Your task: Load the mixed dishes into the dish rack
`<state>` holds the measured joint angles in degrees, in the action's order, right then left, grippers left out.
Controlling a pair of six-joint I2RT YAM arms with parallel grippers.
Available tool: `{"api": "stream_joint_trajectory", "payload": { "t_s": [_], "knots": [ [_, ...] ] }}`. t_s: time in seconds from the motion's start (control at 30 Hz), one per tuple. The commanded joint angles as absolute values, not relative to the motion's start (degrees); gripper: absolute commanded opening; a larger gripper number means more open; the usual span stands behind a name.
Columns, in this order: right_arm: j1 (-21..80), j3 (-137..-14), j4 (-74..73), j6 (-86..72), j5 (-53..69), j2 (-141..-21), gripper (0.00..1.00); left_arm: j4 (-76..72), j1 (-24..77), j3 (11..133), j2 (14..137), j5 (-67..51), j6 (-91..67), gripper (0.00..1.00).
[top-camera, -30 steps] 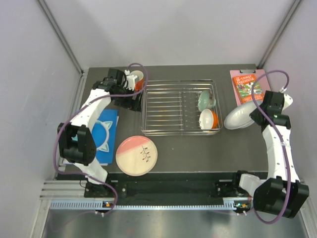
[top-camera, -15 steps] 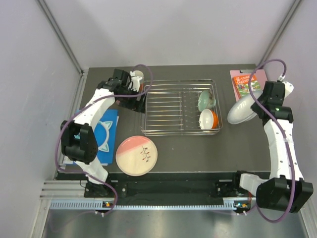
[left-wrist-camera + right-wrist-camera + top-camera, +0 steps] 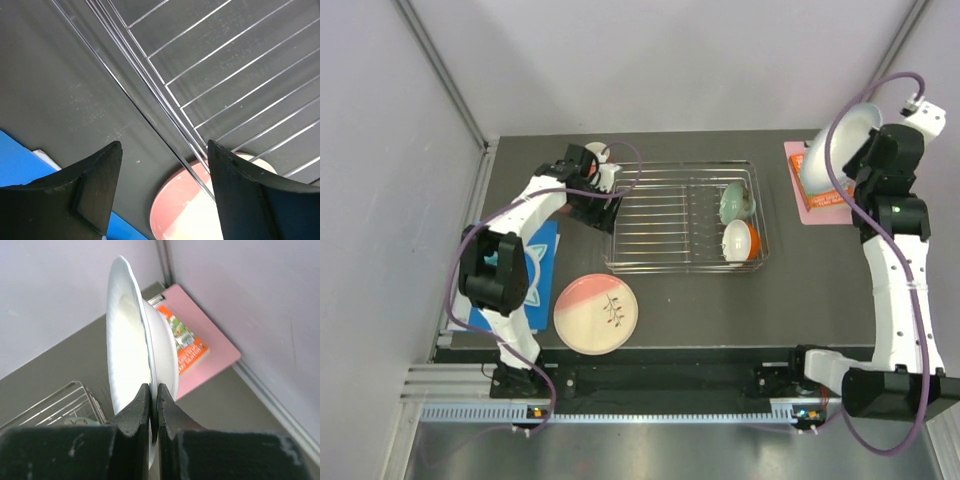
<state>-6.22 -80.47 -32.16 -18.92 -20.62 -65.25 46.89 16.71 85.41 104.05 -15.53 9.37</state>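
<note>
My right gripper (image 3: 152,388) is shut on the rim of the pale grey-white plate (image 3: 127,340). It holds the plate (image 3: 835,150) on edge, high over the back right corner. The chrome dish rack (image 3: 685,258) holds a mint-green bowl (image 3: 735,203) and an orange bowl (image 3: 740,240) at its right end. My left gripper (image 3: 164,145) hangs open above the rack's left rim (image 3: 165,95), near its back left corner (image 3: 608,190), with nothing between the fingers. The pink-and-cream plate (image 3: 597,314) lies flat in front of the rack and shows below the jaws (image 3: 200,210). A cup's pale rim (image 3: 592,150) peeks out behind the left wrist.
An orange book on a pink clipboard (image 3: 810,205) lies at the back right, under the lifted plate. A blue book (image 3: 545,240) with teal headphones (image 3: 525,268) on it sits left of the rack. Grey walls close in the table's back and sides.
The right arm has lifted the pale plate off the table, turned it on edge and carried it back over the orange book. The left gripper moved down by the rack's corner, its jaws narrowing.
</note>
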Motion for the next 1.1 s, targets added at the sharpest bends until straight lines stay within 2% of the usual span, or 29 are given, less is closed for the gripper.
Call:
{"api": "stream_joint_trajectory", "payload": {
  "t_s": [0.0,0.2,0.43,0.57,0.67,0.7,0.8,0.9,1.07],
  "knots": [
    [3.0,-81.0,-11.5,-8.8,-18.5,-62.1,0.00,45.1,17.0,89.0,106.2,-16.6,12.5,0.73],
    [9.3,-82.4,-10.7,0.5,-13.3,-65.4,0.00,45.4,19.0,90.4,107.8,-18.3,16.6,0.72],
    [15.2,-74.9,-1.7,14.7,-8.3,-61.7,0.00,46.3,20.6,94.8,109.8,-20.0,24.8,0.68],
    [19.4,-68.1,6.8,25.6,-7.9,-58.0,0.00,49.7,21.1,99.0,112.9,-19.8,29.6,0.59],
    [19.6,-67.8,7.6,30.8,-5.9,-58.4,0.00,51.5,21.3,100.6,114.3,-20.2,33.2,0.45],
    [19.6,-68.0,7.6,31.6,-4.9,-58.6,0.00,51.5,21.3,100.6,114.3,-20.5,34.6,0.36],
    [19.6,-69.2,7.6,33.8,-3.5,-59.9,0.00,51.3,21.4,100.0,114.8,-21.0,37.1,0.21],
    [19.6,-71.1,7.6,35.8,-2.9,-61.5,0.00,51.9,21.4,99.8,115.2,-21.1,38.2,0.17],
    [19.9,-71.6,6.8,33.3,-1.4,-61.9,0.00,50.2,21.4,99.4,115.1,-21.0,36.2,0.19]
  ]
}}
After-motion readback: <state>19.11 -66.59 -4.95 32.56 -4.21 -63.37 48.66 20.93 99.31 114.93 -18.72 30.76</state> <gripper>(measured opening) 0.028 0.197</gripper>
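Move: The open left fingers already straddle the dish rack's left rim, which sits about 1 cm below and 1 cm right of them. From that hand the orange mug is some 18 cm ahead and 3 cm left, the patterned plate about 19 cm back and 1 cm left. The right hand holds the white plate high; the rack's middle lies roughly 31 cm left, 4 cm ahead and 32 cm below it, the green bowl 17 cm left and 8 cm ahead. The left fingers close and pinch the rack's left rim as the hand goes about 4 cm right and 4 cm forward, turning some 25 degrees clockwise. Meanwhile the right hand keeps its grip on the white plate's edge and sweeps it about 18 cm left towards the rack, staying high, swinging round counter-clockwise and rolling its left side down. ##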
